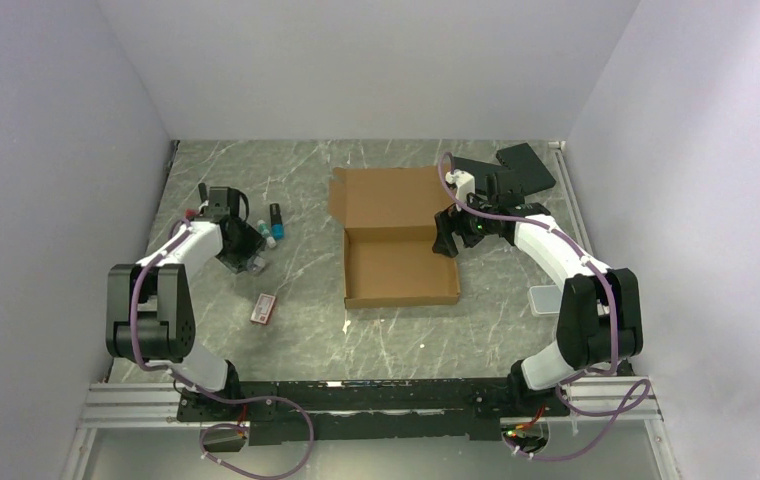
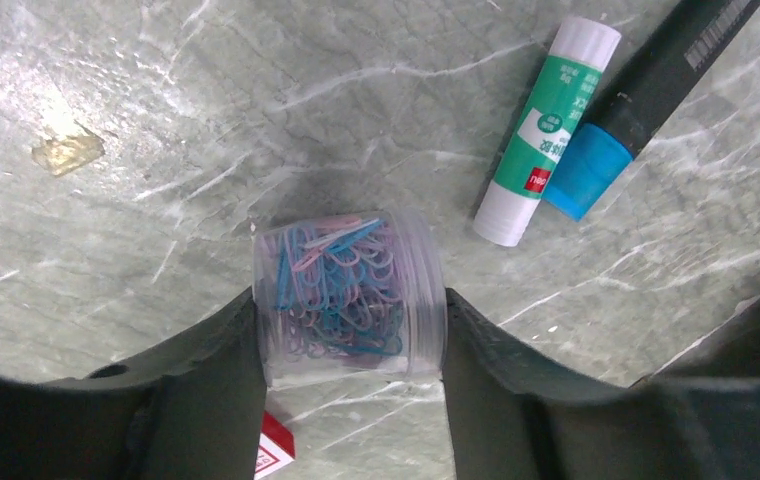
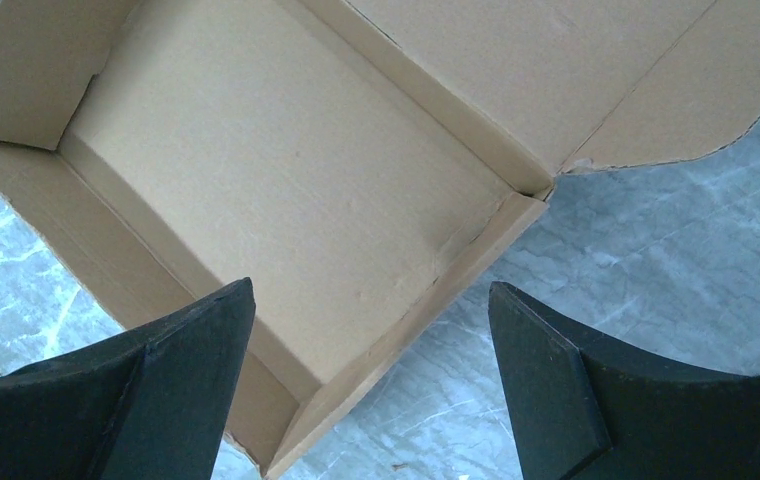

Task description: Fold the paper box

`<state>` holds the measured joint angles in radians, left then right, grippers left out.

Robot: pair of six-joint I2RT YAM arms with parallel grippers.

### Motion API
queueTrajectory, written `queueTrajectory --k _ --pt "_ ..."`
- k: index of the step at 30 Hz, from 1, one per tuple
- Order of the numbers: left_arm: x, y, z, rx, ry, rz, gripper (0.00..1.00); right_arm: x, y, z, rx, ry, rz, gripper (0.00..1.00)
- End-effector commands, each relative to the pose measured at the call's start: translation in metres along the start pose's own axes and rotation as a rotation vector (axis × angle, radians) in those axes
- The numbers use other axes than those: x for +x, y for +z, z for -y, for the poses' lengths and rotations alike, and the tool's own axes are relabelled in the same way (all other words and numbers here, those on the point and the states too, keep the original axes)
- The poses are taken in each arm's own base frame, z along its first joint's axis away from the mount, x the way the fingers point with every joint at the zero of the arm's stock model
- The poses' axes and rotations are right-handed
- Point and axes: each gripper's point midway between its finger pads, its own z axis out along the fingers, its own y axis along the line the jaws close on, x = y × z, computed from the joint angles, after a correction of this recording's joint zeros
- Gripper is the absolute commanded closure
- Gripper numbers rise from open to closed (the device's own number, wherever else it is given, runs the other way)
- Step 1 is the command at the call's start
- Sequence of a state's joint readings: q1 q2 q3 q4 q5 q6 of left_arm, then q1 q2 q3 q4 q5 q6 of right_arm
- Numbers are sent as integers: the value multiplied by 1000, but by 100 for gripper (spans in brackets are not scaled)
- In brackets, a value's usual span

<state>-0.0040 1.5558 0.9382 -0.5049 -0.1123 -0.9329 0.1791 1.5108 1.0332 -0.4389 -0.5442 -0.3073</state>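
Observation:
The paper box [image 1: 396, 255] is a brown cardboard mailer in the middle of the table. Its tray walls stand up and its lid flap [image 1: 388, 197] lies open toward the back. In the right wrist view I look into the paper box [image 3: 286, 190]. My right gripper [image 3: 371, 288] is open, with its fingers straddling the box's right wall near a corner. From above, the right gripper [image 1: 446, 240] sits at the box's right edge. My left gripper [image 2: 351, 296] is far left of the box, with both fingers pressed against a clear jar of paper clips [image 2: 346, 270].
A green-and-white glue stick [image 2: 546, 130] and a black marker with a blue cap [image 2: 646, 90] lie just beyond the jar. A red-and-white packet [image 1: 264, 308] lies left of the box. Black slabs [image 1: 511, 165] sit at the back right and a small grey tray [image 1: 546, 299] at the right.

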Motion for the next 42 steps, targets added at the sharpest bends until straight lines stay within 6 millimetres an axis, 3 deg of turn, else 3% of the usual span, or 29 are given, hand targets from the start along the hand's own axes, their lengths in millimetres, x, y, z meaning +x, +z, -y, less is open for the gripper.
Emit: queueTrajectory --k 1,5,9,15,19,22,29,35,42 --pt "-4 -5 7 23 39 -3 62 -20 -8 -1 -8 -42 52 9" --pt "-5 -27 15 98 78 1 79 -21 -8 -1 -6 -45 53 9" --pt "7 -64 32 266 163 6 87 -22 -9 -1 -5 -48 57 9" --pt "63 -126 72 581 420 -56 91 -21 -8 -1 -3 -46 53 9" --pt "109 -147 97 682 545 -121 92 -21 -8 1 2 -47 52 9" --pt "143 -151 112 664 653 -132 92 -20 -8 1 3 -47 49 9" --pt "181 -136 144 563 822 -118 91 -20 -7 0 -2 -47 49 9" --pt "186 -107 154 436 898 -88 89 -20 -8 0 -5 -48 52 9" --pt "201 -94 168 363 989 -75 84 -20 -8 -1 -9 -49 52 9"
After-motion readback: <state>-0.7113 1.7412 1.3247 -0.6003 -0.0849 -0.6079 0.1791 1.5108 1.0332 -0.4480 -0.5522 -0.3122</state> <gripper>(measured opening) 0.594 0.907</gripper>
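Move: The clip jar, still on the table, is already pinched in the left hand. The open paper box it is taken to has its middle about 37 cm to the right and roughly level fore and aft; its left wall is some 23 cm right. The glue stick lies 8 cm ahead and 3 cm right, the marker 11 cm ahead and 6 cm right, the small carton 11 cm back and 3 cm right. From the right hand the box's middle is about 10 cm left, 3 cm back and 8 cm below. The jar of clips comes up off the table in the left hand's unchanged pinch and is swung about 26 cm right towards the box, rising some 11 cm in an arc that first draws back. Then it sinks about 6 cm and edges forward over the tray's left end. On the way the wrist turns clockwise by roughly 55 degrees; the fingers never loosen. ##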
